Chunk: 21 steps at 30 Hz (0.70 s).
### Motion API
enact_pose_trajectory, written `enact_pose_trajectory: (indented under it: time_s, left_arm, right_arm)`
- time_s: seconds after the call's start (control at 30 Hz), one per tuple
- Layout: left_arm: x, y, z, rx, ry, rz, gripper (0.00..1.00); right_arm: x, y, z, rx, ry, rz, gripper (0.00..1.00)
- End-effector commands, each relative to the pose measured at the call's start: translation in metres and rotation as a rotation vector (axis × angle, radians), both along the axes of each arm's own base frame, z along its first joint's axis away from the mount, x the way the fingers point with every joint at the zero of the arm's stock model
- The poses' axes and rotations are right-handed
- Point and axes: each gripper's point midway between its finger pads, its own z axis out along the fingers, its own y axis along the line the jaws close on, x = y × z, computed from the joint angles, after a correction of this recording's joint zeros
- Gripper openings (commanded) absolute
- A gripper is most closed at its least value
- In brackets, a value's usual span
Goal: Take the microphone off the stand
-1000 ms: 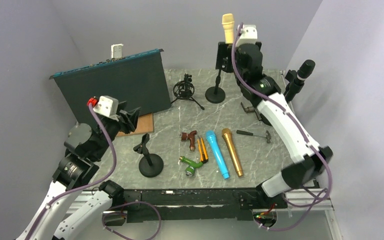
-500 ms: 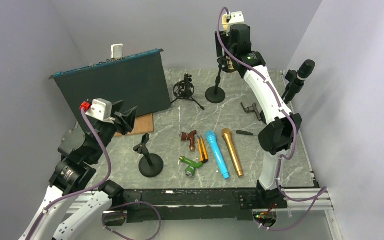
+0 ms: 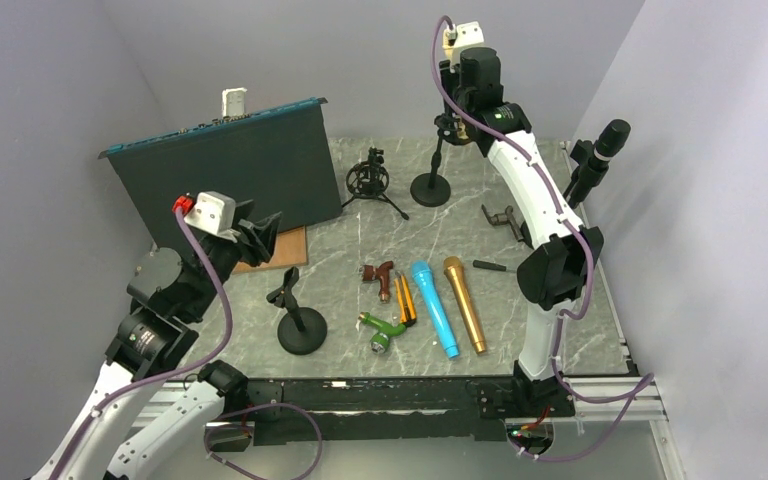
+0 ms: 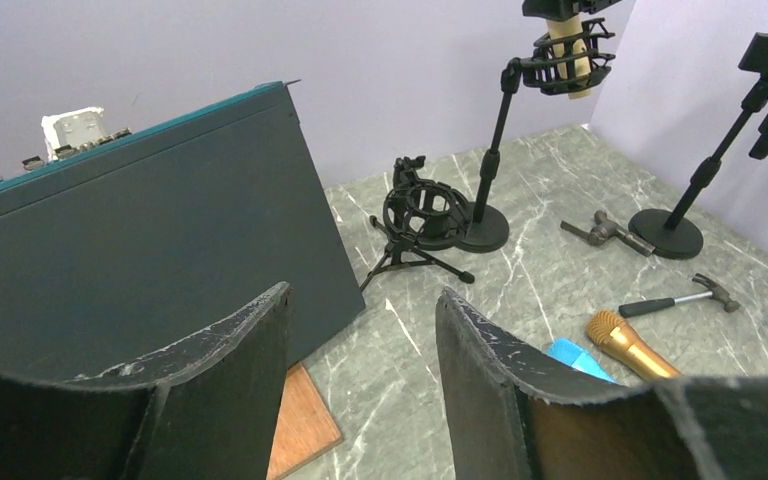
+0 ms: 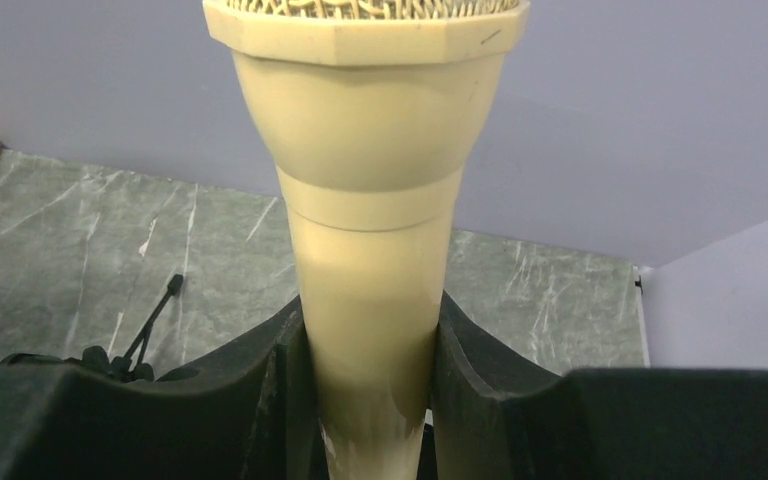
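Note:
A cream microphone (image 5: 365, 200) stands upright in the black shock mount (image 4: 566, 62) on top of the stand (image 3: 431, 187) at the back of the table. My right gripper (image 5: 365, 320) is shut on the microphone's body just below its head. In the top view the right gripper (image 3: 457, 88) covers the microphone. In the left wrist view the microphone (image 4: 566, 45) still sits inside the mount, with the gripper above it. My left gripper (image 3: 260, 232) is open and empty, held above the table's left side by the dark panel (image 3: 225, 170).
A tripod shock mount (image 3: 370, 180) stands left of the stand. A black microphone on its own stand (image 3: 600, 150) is at the right wall. A small empty stand (image 3: 298, 325), blue (image 3: 433, 307) and gold (image 3: 465, 302) microphones, hand tools (image 3: 383, 330) and a hammer (image 3: 490, 265) lie in front.
The right arm has swung its elbow up and its wrist has moved over the microphone, which hides the microphone's head in the top view. The left arm shifted a little and came back.

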Motion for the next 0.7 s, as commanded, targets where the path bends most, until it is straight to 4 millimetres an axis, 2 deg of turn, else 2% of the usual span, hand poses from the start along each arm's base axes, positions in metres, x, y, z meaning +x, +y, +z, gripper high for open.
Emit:
enact_pose_trajectory:
  time_s: [0.0, 0.2, 0.37, 0.5, 0.67]
  left_arm:
    - [0.004, -0.007, 0.006, -0.002, -0.023, -0.022, 0.58]
    - [0.008, -0.009, 0.001, 0.010, -0.002, -0.021, 0.56]
    - [0.009, -0.009, 0.000, 0.012, 0.000, -0.016, 0.56]
    - [0.010, -0.010, -0.001, 0.016, 0.007, -0.018, 0.55]
    - [0.011, -0.012, -0.003, 0.014, 0.016, -0.028, 0.55]
  right_arm:
    - [-0.006, -0.003, 0.065, 0.038, -0.157, 0.009, 0.28]
    - [-0.004, -0.002, 0.095, 0.056, -0.219, 0.017, 0.18]
    - [-0.017, -0.003, 0.135, 0.096, -0.305, 0.027, 0.12]
    - [-0.047, -0.012, 0.171, 0.142, -0.362, 0.027, 0.03]
    - [-0.098, -0.020, 0.174, 0.215, -0.360, 0.058, 0.00]
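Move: The cream microphone is already in the right fingers, its lower end still in the ring holder, whose middle is about 8 cm below that hand and 1 cm back. The gold microphone lies on the table some 33 cm back, 3 cm left and 33 cm down; the tripod mount stands 20 cm left, 2 cm back and 28 cm below. From the left hand the ring holder is about 32 cm ahead, 36 cm right and 10 cm below. The cream microphone, still pinched just under its head, is drawn almost straight up out of the ring holder by the right hand, roughly 11 cm, fast in the middle and easing near the top. The hand tips its fingers upward by some 10 degrees on the way, and only at the end starts back towards the base, about 3 cm, grip unchanged. ##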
